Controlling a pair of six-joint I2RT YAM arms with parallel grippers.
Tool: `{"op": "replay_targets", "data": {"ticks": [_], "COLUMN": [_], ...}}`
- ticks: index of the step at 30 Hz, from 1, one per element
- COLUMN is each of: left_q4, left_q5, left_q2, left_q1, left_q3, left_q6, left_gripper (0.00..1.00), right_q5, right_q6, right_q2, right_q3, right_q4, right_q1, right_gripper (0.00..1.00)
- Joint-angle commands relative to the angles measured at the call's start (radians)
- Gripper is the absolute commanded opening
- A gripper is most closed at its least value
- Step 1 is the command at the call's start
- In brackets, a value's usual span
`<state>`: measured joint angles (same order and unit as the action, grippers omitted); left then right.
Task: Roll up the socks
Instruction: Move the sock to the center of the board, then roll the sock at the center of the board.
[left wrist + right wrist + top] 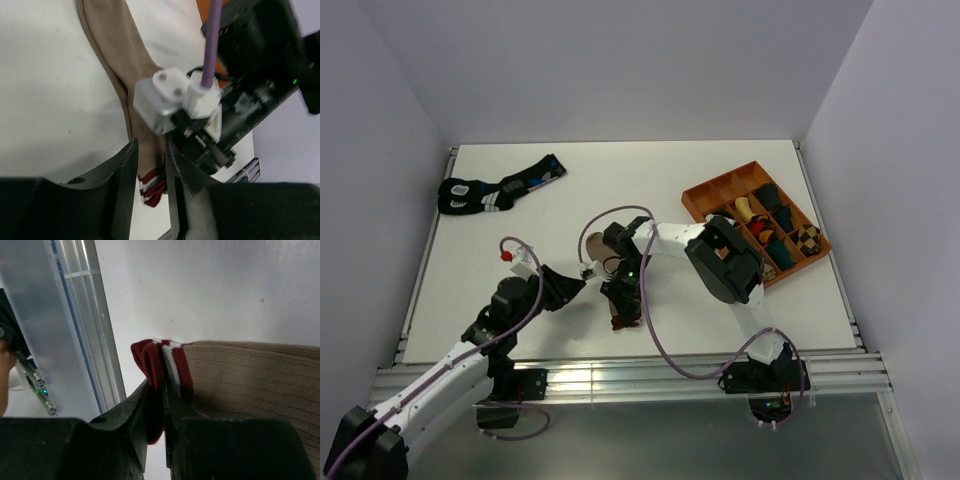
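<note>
One of the socks, a long tan one with a maroon-and-white striped cuff, lies flat near the table's front middle. My right gripper is shut on the folded maroon cuff edge, which bunches up between its jaws. It reaches down over the sock's near end. My left gripper sits just left of it. Its jaws stand apart, with the tan cloth and striped cuff showing in the gap. Much of the sock is hidden under the right wrist in the top view.
A pair of black socks with blue and white marks lies at the back left. An orange compartment tray with rolled bundles stands at the right. The table's metal front rail runs close beside the cuff. A purple cable loops over the right wrist.
</note>
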<state>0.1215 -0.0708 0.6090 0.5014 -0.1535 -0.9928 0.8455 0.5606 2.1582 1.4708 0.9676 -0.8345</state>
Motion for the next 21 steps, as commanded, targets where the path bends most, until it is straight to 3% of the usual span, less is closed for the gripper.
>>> {"op": "replay_targets", "data": {"ticks": [1, 9, 21], "left_q4": [0.294, 0.546, 0.656], "left_q5": [0.039, 0.04, -0.007], "left_q2": [0.034, 0.179, 0.4], "left_q1": [0.07, 0.175, 0.256], "left_q3": [0.075, 0.138, 0.1], "left_q6": [-0.01, 0.078, 0.201], "left_gripper": [0.34, 0.36, 0.37], "right_q5": [0.076, 0.144, 0.208], "right_q6": [0.032, 0.041, 0.09], "right_q2": [0.022, 0.1, 0.146], "right_q3": [0.051, 0.111, 0.152], "right_q4": [0.06, 0.125, 0.218], "right_q1": [0.023, 0.063, 0.078], "right_gripper": [0.2, 0.2, 0.2]}}
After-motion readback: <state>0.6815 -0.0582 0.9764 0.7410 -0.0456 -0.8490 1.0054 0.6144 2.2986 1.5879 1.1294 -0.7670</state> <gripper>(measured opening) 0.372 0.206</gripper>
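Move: The red-and-white striped cuff of the brown sock lies about 11 cm to the right of the left hand, 7 cm back and 8 cm below it. It is already pinched between the right hand's fingers. The sock's foot end stretches out some 13 cm ahead of the left hand, 3 cm to the right and 10 cm below; counted from the right hand, it is about 19 cm ahead and 7 cm to the left. Bring the half-open left gripper in towards the pinched cuff, about 6 cm to the right while easing back and dipping, with a small rise partway, and swing it some 15 degrees clockwise without closing. Keep the right fingers shut on the cuff almost in place, only tilting them roughly 10 degrees flatter so they point more back. ##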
